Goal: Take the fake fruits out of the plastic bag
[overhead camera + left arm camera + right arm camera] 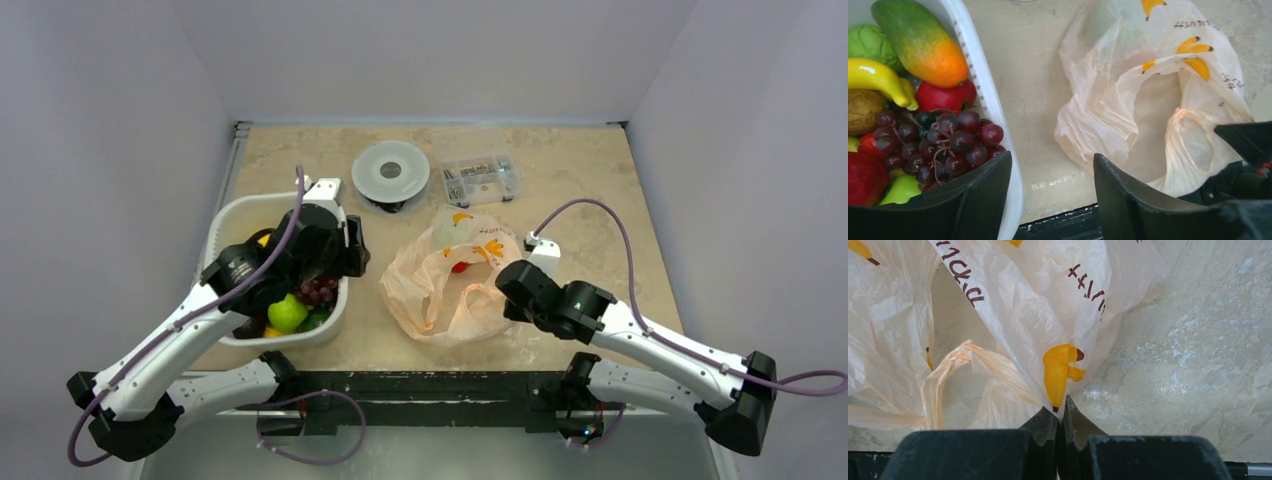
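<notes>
The pale-peach plastic bag (440, 285) lies crumpled at the table's middle, mouth open; it also shows in the left wrist view (1148, 90) and the right wrist view (1013, 315). A red piece (460, 267) and a greenish one (455, 232) show through it. My right gripper (507, 290) (1060, 407) is shut on the bag's right edge. My left gripper (356, 250) (1052, 155) is open and empty, over the right rim of the white basket (228, 215). The basket holds fake fruits: mango (923, 40), red pepper (945, 96), grapes (943, 145), banana (878, 80).
A grey round reel (390, 172) and a clear hard box of small parts (480, 175) stand at the back. The black front table edge (430, 385) runs just below the bag. The basket's rim (983, 75) lies close to the bag's left side.
</notes>
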Available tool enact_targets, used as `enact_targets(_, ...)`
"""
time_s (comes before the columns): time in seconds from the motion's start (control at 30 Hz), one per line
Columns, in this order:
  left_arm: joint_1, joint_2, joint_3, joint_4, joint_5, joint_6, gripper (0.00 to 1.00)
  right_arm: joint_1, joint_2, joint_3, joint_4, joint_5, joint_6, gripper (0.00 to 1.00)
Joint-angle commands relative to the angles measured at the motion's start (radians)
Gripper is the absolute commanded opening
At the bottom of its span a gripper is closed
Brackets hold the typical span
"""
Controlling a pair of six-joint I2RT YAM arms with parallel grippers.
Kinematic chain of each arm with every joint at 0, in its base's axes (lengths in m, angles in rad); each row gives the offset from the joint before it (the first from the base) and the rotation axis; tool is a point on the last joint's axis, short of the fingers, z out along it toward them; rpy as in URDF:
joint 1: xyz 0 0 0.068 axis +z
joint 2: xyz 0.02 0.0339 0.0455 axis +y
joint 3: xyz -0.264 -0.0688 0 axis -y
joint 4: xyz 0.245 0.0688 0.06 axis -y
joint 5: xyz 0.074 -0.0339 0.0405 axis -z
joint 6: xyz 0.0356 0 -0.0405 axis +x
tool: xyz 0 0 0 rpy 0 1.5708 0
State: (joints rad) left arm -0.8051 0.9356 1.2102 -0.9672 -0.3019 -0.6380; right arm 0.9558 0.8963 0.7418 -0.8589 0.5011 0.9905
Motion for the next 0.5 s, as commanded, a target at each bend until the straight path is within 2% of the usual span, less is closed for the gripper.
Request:
enact_targets(0.0, 0.011, 0.032, -0.024, -0.031, -0.13, -0.053, 0.57, 0.003, -0.033, 0.03, 0.019, 0.005, -0.009, 0.0)
enact_targets(0.13, 0.055, 0.028, -0.121, 0.049, -0.117, -0.082, 0.46, 0.003, -0.031, 0.031, 0.026, 0.006, -0.012, 0.0)
enact_targets(0.3, 0.147, 0.052, -0.235, 0.137, -0.042, -0.109, 0.41, 0.003, -0.009, 0.041, 0.02, 0.008, -0.018, 0.0)
enact_targets(0.37, 0.179, 0.065, -0.266, 0.14, -0.066, -0.123, 0.39, 0.003, -0.008, 0.042, 0.015, 0.01, -0.016, 0.0)
enact_targets(0.47, 0.196, 0.074, -0.284, 0.085, -0.173, -0.178, 0.39, 0.003, -0.018, 0.038, 0.017, 0.009, -0.015, 0.0)
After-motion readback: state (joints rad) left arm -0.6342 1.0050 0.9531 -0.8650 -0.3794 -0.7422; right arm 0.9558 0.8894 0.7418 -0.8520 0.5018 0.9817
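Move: The red grapes just put in the basket lie about 9 cm to the left of the left hand, some 4 cm ahead and 16 cm below. The basket's right rim runs about 3 cm to its left, around 4 cm ahead and 14 cm down; the green apple sits some 7 cm left of the grapes and 6 cm nearer the base. The plastic bag is about 19 cm right, 4 cm ahead. From the right hand the grapes are about 39 cm left and 6 cm ahead, slightly lower. Down about 10 cm, and to the left and a little forward, the left hand drops back to the basket's right rim and the red grapes beside it, turning counter-clockwise some 15 degrees. Its empty fingers draw partly together but stay apart. The right hand stays put, keeping its pinch on the edge of the bag. ##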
